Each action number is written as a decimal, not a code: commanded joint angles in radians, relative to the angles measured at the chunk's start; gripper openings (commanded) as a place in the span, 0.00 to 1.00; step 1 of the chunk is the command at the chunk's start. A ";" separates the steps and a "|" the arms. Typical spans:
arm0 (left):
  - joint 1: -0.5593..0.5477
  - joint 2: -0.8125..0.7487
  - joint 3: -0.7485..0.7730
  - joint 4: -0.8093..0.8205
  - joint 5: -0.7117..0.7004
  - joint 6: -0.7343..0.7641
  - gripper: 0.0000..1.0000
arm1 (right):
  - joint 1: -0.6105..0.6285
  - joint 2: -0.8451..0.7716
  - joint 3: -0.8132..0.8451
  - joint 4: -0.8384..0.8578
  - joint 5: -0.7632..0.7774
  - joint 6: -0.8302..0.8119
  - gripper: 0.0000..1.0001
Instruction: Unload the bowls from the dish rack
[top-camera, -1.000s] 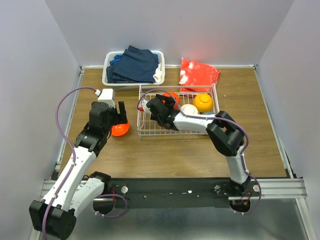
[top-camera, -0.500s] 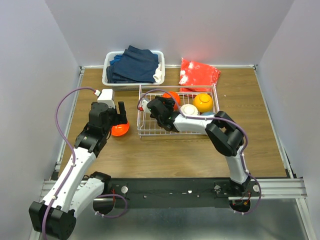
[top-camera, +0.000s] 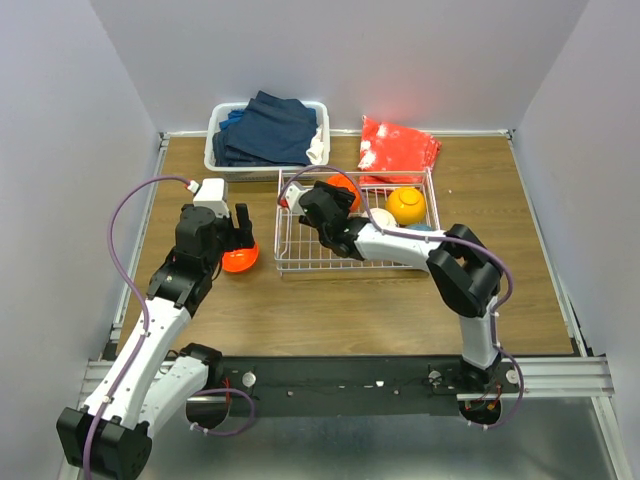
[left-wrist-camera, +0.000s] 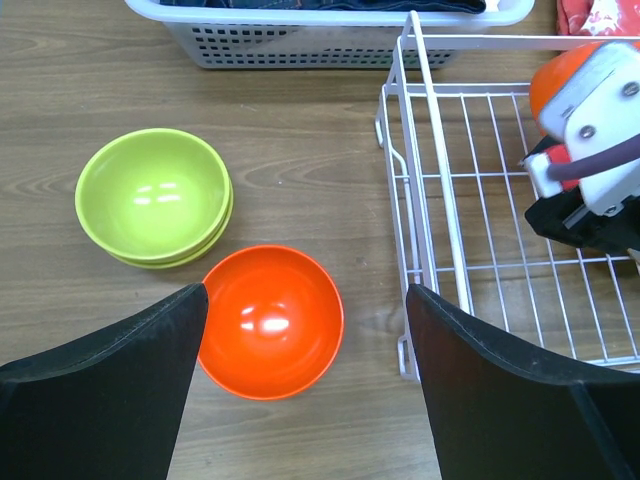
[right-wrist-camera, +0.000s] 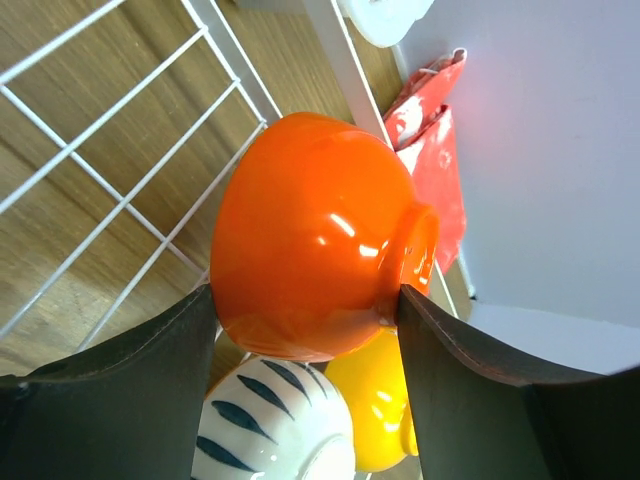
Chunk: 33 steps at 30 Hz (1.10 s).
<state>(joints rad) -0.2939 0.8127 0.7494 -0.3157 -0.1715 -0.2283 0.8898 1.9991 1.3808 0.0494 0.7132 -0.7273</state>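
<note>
The white wire dish rack (top-camera: 296, 266) stands mid-table. In it lie a red-orange bowl (top-camera: 345, 187), a white bowl with dark stripes (top-camera: 378, 217), a yellow-orange bowl (top-camera: 406, 205) and a sliver of a teal bowl (top-camera: 418, 228). My right gripper (top-camera: 325, 205) is closed on the red-orange bowl inside the rack, which is on its side. My left gripper (left-wrist-camera: 305, 290) is open and empty above a second red-orange bowl (left-wrist-camera: 268, 320) on the table left of the rack. Two stacked lime green bowls (left-wrist-camera: 155, 195) sit beside it.
A white plastic tub of dark blue clothes (top-camera: 268, 135) stands at the back left, just behind the rack. A red bag (top-camera: 398, 148) lies at the back, right of the tub. The rack's left wall (left-wrist-camera: 428, 200) is close to the table bowls.
My right gripper has closed on the red-orange bowl and risen a little. The left arm has barely moved.
</note>
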 joint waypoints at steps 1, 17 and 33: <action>0.007 -0.018 -0.012 0.020 0.024 0.001 0.89 | -0.002 -0.091 0.053 -0.045 -0.076 0.121 0.48; 0.007 -0.023 -0.019 0.059 0.170 0.001 0.89 | -0.074 -0.335 -0.028 -0.119 -0.423 0.620 0.47; 0.006 0.074 -0.010 0.262 0.400 -0.218 0.90 | -0.242 -0.634 -0.322 0.153 -0.896 1.081 0.47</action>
<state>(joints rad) -0.2939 0.8516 0.7387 -0.1795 0.1341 -0.3286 0.6598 1.4475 1.1122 0.0498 -0.0074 0.1989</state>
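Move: The right gripper already holds the second orange bowl, lifted slightly in the rack. The open left gripper, where it is headed, is some 22 cm to its left, 12 cm back and 8 cm higher. The white striped bowl sits 8 cm right and 6 cm back, the yellow bowl 14 cm right and level, both about 7 cm below. From the left hand, the held bowl is 12 cm ahead, 22 cm right and 8 cm below; the first orange bowl is 3 cm ahead and 19 cm below. Keeping its pinch on the orange bowl, the right hand raises it about 11 cm out of the rack and draws back some 6 cm, swinging a little left and then back right, while it rolls nearly 70 degrees with its left side rising and tips down a bit, so the bowl's mouth comes round towards the left gripper. The left hand, fingers staying wide open and touching nothing, sets off later, going right about 6 cm and slightly up towards that bowl, turning some 15 degrees clockwise and rolling its left side down. ##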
